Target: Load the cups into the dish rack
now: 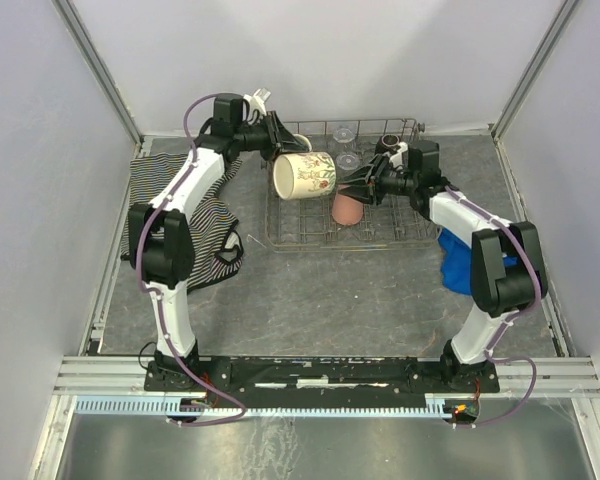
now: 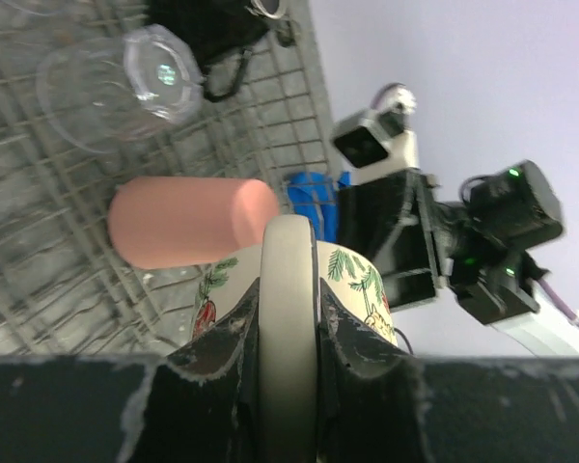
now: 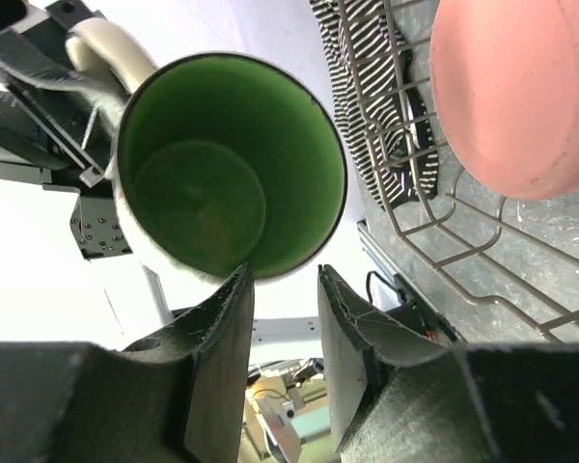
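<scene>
The cream floral mug (image 1: 305, 175) hangs on its side above the dish rack (image 1: 310, 238), green inside (image 3: 227, 164) facing my right gripper. My left gripper (image 1: 280, 148) is shut on the mug's cream handle (image 2: 288, 289). My right gripper (image 3: 285, 275) stands open just off the mug's rim, nothing between its fingers. The salmon-pink tumbler (image 1: 347, 208) stands upside down in the rack, below the mug. A clear glass (image 2: 125, 82) sits at the rack's back, and the black mug (image 1: 388, 143) at its back right corner.
A striped cloth (image 1: 170, 200) lies left of the rack under the left arm. A blue cloth (image 1: 455, 260) lies right of the rack beside the right arm. Grey walls close in the table on three sides.
</scene>
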Available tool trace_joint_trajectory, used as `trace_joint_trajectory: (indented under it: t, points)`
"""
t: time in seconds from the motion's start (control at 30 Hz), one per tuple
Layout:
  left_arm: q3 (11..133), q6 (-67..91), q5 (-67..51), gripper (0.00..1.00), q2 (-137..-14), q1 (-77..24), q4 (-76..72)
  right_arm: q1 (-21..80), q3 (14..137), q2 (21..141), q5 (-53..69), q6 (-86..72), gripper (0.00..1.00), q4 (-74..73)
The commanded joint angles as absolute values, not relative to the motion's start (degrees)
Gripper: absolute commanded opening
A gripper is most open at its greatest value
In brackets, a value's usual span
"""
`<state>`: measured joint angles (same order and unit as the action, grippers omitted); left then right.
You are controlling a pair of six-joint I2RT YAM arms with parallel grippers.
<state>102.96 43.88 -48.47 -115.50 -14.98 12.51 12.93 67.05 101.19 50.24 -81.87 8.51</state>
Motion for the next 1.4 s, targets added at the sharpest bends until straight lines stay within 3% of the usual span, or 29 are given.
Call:
trace_joint_trajectory:
  t: [0.0, 0.1, 0.7, 1.03, 1.37]
  points:
    - [113.5, 39.0, -44.0, 0.03, -115.2, -14.1, 20.2, 12.1, 70.4, 95.9, 51.3, -75.4, 0.4, 4.6]
    - [120.4, 36.5, -40.8, 0.03, -118.2, -14.1, 29.0, 11.5, 71.1, 95.2, 50.8, -71.8, 0.4, -0.2]
    - [141.2, 36.0, -33.5, 0.03, -129.8, -16.7, 47.8, 4.1, 70.4, 91.0, 49.5, -60.8, 0.39, -12.1]
    - [144.4, 34.9, -27.8, 0.03, -132.7, -18.5, 53.3, 1.3, 68.7, 89.9, 50.3, -59.7, 0.39, -12.2]
    - [145.7, 31.9, -21.6, 0.03, -136.5, -21.1, 56.6, 1.0, 70.7, 90.4, 48.5, -50.6, 0.39, -22.6]
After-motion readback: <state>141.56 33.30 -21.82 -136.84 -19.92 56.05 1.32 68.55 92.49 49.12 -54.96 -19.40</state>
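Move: The left hand holds the patterned mug by its handle; the free spot it is bound for in the rack lies about 3 cm back, 2 cm to the right and some 18 cm below. The pink cup stands about 2 cm back and 11 cm right of this hand, the nearer clear glass 11 cm ahead and 10 cm right, both well below. From the empty right hand that spot is roughly 4 cm ahead, 8 cm left and 13 cm down. The left hand, keeping its pinch on the handle, first swings the patterned mug about 4 cm forward and slightly left, then sinks towards the free rack spot left of the pink cup, rolling some 30 degrees so that its left side rises and the mug's mouth tips downward. Meanwhile the right hand, already clear of the mug, draws away to the right past the pink cup, rising a little before sinking again, its fingers staying part open. ##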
